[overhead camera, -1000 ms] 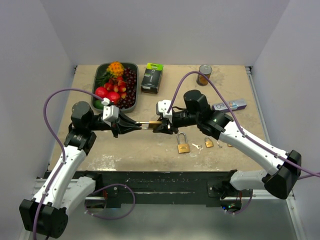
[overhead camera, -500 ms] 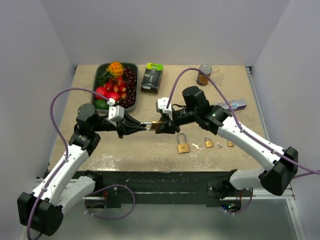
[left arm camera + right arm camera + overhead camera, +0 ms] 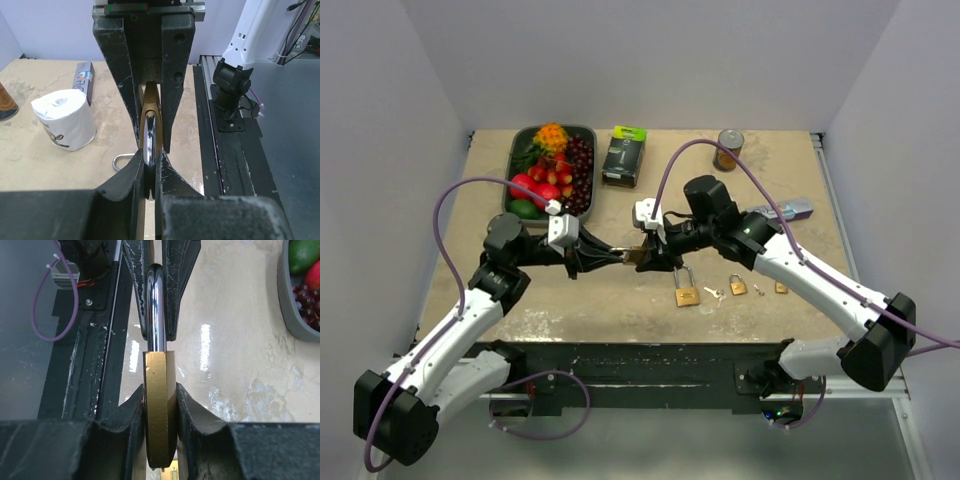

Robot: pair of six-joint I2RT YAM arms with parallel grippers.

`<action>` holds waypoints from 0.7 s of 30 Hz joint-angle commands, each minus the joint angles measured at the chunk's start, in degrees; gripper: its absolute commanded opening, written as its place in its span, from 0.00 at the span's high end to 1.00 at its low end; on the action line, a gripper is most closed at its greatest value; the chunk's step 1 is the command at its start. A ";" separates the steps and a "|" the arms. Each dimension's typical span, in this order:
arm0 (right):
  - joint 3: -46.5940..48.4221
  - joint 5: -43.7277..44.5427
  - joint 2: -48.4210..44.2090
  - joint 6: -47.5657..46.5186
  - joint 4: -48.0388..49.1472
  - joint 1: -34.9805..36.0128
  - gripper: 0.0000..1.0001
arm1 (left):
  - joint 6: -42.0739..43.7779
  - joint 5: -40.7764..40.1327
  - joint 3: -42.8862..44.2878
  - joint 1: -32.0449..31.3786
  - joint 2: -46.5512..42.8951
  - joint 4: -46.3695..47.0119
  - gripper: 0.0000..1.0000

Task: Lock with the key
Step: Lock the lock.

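A brass padlock (image 3: 632, 255) hangs above the table's middle, held from both sides. My left gripper (image 3: 617, 256) is shut on its chrome shackle (image 3: 149, 142), whose loop stands edge-on between the fingertips in the left wrist view. My right gripper (image 3: 645, 252) is shut on the brass body (image 3: 160, 405), and the shackle (image 3: 156, 310) runs up from it into the left fingers (image 3: 137, 285). A small silver key (image 3: 713, 293) lies on the table near the front. The padlock's keyhole face is hidden.
Three more padlocks (image 3: 686, 293) (image 3: 738, 286) lie near the key. A grey tray of fruit (image 3: 516, 165) sits at the back left, beside a dark box (image 3: 622, 155). A can (image 3: 728, 148) and a tube box (image 3: 782, 210) are to the right, and a white roll (image 3: 64, 120) shows under the right arm.
The left arm has swung right and slightly nearer, carrying the padlock a little right. Both grips have held throughout.
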 commanded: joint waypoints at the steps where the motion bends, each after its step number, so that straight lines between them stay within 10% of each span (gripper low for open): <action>1: 3.74 -7.37 1.89 2.50 30.56 6.60 1.00 | 0.65 1.97 -0.63 -9.42 3.21 7.92 1.00; 10: -2.58 1.95 -5.05 1.62 15.72 1.33 0.98 | 2.03 4.07 4.54 3.93 -0.04 -1.54 1.00; 15: -4.25 5.82 -8.22 1.09 7.97 -3.76 0.40 | 3.63 5.83 7.37 9.20 -0.57 -7.20 1.00; 21: -3.99 7.49 -10.86 -0.14 -0.12 -7.20 0.39 | 3.10 6.36 8.42 10.36 -1.27 -7.38 1.00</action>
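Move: The padlock is held between both hands: its body's middle is about 5 cm to the left hand's right, level and at the same height, and just 1 cm left of the right hand's point. From the right hand, the big padlock on the table lies some 6 cm ahead, 11 cm right and 26 cm below. Beside that padlock, the loose keys are about 18 cm right of the right hand and 7 cm ahead, at table height. Hold the padlock briefly between the two grippers, the left still pinching the shackle and the right the body, then open the right fingers wide and back them off the body, about 4 cm right, 3 cm forward and a little up, turning slightly clockwise. Keep the left fingers shut on the shackle and draw the padlock left and forward, some 3 cm each way. ##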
